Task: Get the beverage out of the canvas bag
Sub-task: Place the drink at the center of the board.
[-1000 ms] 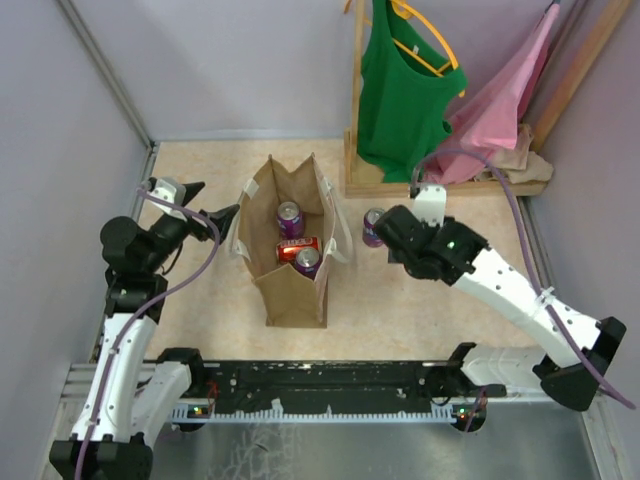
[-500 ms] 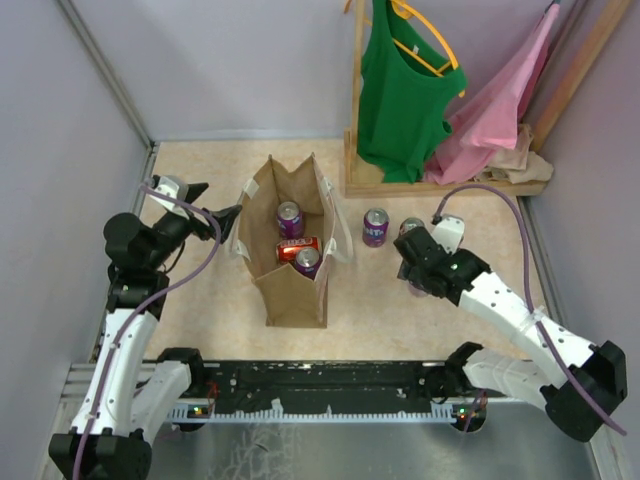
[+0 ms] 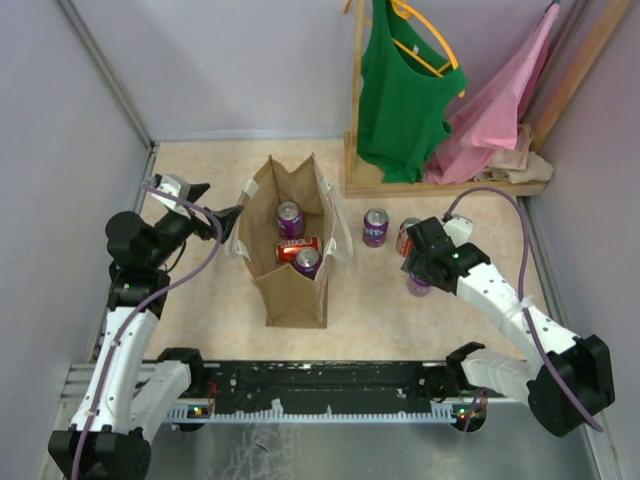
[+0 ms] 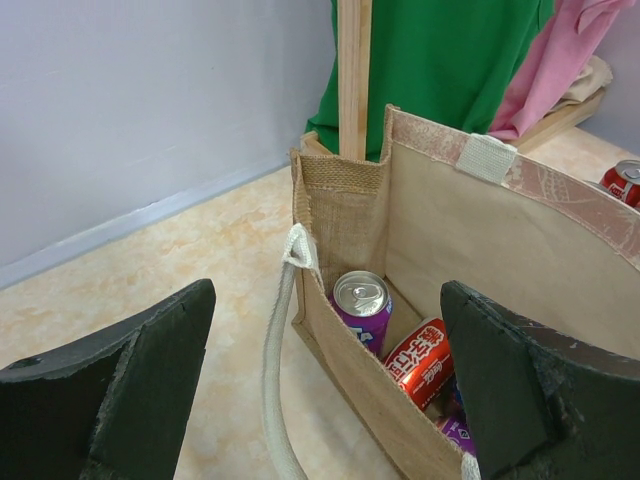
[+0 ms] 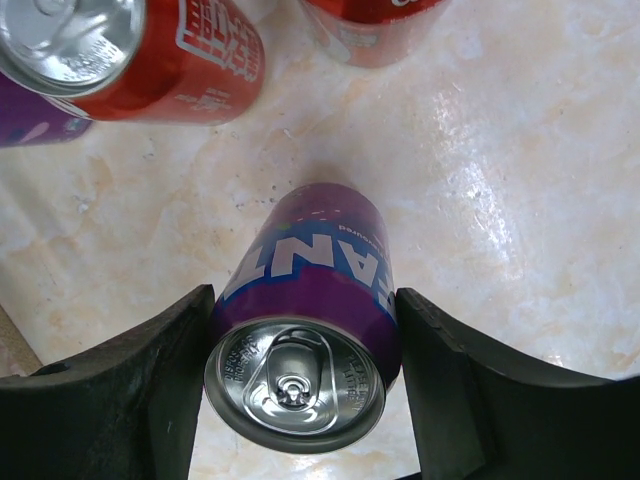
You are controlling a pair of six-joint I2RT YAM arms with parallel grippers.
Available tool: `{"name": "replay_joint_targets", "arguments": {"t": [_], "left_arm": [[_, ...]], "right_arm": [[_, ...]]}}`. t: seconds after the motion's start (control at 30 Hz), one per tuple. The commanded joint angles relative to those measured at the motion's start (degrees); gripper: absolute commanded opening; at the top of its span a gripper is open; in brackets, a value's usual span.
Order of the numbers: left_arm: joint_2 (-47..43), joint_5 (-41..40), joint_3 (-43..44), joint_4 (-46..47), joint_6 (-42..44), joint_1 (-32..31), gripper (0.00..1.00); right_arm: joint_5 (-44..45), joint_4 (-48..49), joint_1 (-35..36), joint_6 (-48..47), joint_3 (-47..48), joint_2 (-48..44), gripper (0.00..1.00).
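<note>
The canvas bag (image 3: 291, 292) stands upright in the middle of the table, open at the top, with a purple can (image 3: 290, 217), a red can (image 3: 297, 247) and another purple can (image 3: 308, 261) inside. My left gripper (image 3: 209, 203) hovers open just left of the bag, by its pale strap handle (image 4: 278, 350); in its wrist view the bag wall (image 4: 450, 230), a purple can (image 4: 362, 305) and a red can (image 4: 425, 362) lie ahead. My right gripper (image 3: 419, 277) is shut on a purple beverage can (image 5: 305, 330), upright on the table right of the bag.
A purple can (image 3: 375, 226) and a red can (image 3: 405, 236) stand on the table between the bag and my right gripper. A wooden rack (image 3: 356, 120) with a green top (image 3: 400, 90) and a pink garment (image 3: 500, 100) fills the back right. Walls close both sides.
My right arm has swung right and toward the near edge with the purple can, bringing it down past the red can. The left arm and bag have stayed put.
</note>
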Motion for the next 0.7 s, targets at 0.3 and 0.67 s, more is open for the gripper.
{"name": "replay_joint_targets", "arguments": {"t": [0.3,0.67], "left_arm": [[0.87,0.91,-0.09,0.84,0.16,-0.48,1.00],[1.06,0.87,-0.18,0.67,0.34,-0.58,1.00]], "right_arm": [[-0.33,0.75,-1.27,0.36,1.38,4.41,0.73],[2.48,-4.43,-1.14,-2.20,8.09,2.15,0.99]]}}
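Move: The purple can is still held upright near its top by the right fingers; its spot on the board lies straight below that hand, about 10 cm down. Two red cans stand beyond: one some 10 cm ahead and 3 cm left, the other 9 cm ahead and 5 cm right, while another purple can is about 13 cm ahead and 10 cm left. From the idle left hand, the spot is roughly 43 cm right, 6 cm back and 32 cm below. The held purple can is lowered about 2 cm almost straight down onto the bare board in front of the two red cans, the right hand's fingers tipping some 5 degrees more downward. There the hand pauses, spreads its fingers from around two-thirds to fully open so both pads leave the can, and just begins to rise. ##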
